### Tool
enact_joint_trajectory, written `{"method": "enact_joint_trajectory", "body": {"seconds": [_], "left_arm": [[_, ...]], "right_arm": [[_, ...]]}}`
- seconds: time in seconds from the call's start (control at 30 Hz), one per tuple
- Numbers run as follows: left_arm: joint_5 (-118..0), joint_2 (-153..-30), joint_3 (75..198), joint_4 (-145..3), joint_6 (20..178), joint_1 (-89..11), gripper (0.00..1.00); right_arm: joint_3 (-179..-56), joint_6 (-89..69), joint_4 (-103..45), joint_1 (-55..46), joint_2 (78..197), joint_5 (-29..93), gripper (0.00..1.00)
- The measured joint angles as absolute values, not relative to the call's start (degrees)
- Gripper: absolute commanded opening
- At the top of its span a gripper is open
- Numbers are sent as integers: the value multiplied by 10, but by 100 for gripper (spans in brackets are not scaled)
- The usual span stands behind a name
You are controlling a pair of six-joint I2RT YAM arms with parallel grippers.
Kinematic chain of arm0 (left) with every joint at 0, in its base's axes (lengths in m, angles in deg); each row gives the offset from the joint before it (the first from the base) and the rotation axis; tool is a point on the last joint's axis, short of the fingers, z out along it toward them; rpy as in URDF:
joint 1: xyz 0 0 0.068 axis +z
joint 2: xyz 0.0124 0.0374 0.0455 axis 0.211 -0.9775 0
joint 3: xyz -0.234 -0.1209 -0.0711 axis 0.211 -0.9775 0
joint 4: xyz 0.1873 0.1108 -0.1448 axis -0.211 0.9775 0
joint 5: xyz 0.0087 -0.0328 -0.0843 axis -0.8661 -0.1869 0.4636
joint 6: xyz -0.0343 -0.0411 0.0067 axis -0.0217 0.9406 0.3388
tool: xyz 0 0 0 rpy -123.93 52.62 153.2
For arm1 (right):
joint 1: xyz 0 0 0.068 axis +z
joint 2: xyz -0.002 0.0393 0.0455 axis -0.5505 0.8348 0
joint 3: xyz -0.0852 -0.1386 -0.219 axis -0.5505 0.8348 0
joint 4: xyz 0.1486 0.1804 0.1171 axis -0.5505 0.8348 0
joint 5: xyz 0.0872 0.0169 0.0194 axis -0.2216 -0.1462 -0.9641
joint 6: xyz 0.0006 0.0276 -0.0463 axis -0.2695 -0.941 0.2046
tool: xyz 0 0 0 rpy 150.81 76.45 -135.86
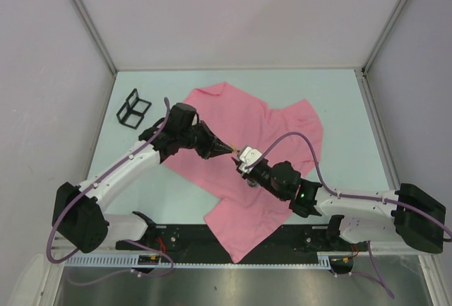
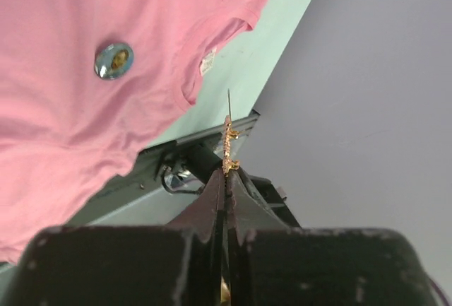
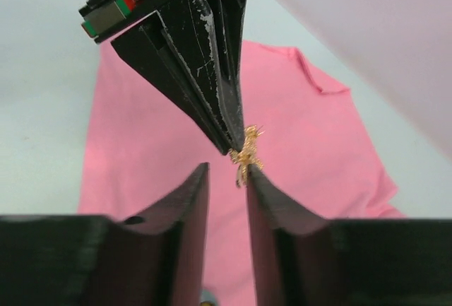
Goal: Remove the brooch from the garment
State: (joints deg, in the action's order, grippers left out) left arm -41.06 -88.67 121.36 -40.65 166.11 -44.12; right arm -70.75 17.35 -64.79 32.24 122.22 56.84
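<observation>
The garment (image 1: 261, 136) is a pink T-shirt spread crumpled on the table, with a small white label (image 2: 207, 62) at its neck. A small gold brooch (image 3: 247, 152) with a thin pin hangs in the air above the cloth. My left gripper (image 2: 227, 170) is shut on the brooch (image 2: 227, 143), which sticks out past its tips. My right gripper (image 3: 226, 168) faces it tip to tip, jaws a little apart and holding nothing. The brooch sits just at its right fingertip. From above, both grippers meet over the shirt's middle (image 1: 236, 153).
A round shiny badge (image 2: 113, 60) is pinned flat on the shirt (image 2: 63, 129). A black wire rack (image 1: 134, 108) stands at the back left of the table (image 1: 339, 101). White walls enclose the table on three sides. A black rail (image 1: 212, 235) runs along the near edge.
</observation>
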Motion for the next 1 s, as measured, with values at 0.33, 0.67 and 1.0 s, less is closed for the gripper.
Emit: {"method": "enact_joint_trajectory", "body": {"seconds": [0.33,0.67,1.0], "left_arm": [[-450,-866,1190,-525,1402,-441,0],[-390,-840,1134,-609,1143,-441,0],[-324,-796,1132,-619,1056,-441,0]], "right_arm": [[-770,2,-451,286,1159,529,73],[-772,-224,-363,50,1123,228,75],[-774,-393,-545,-72,1224,11,83]]}}
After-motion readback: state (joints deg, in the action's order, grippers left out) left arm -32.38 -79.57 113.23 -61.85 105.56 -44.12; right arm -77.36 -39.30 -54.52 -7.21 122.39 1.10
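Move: The gold brooch is already in the left hand's shut fingertips, its middle about 1 cm to the right of that hand's point and 1 cm below. From the right hand, whose fingers are already partly open around it, the brooch is some 1 cm ahead and 1 cm to the left, level. On the garment a round pin lies about 8 cm to the right of the left hand, 2 cm nearer the base and roughly 18 cm below. Opening wide, the right hand withdraws about 5 cm rightward, then forward; left keeps the brooch, rolling 75 degrees. ##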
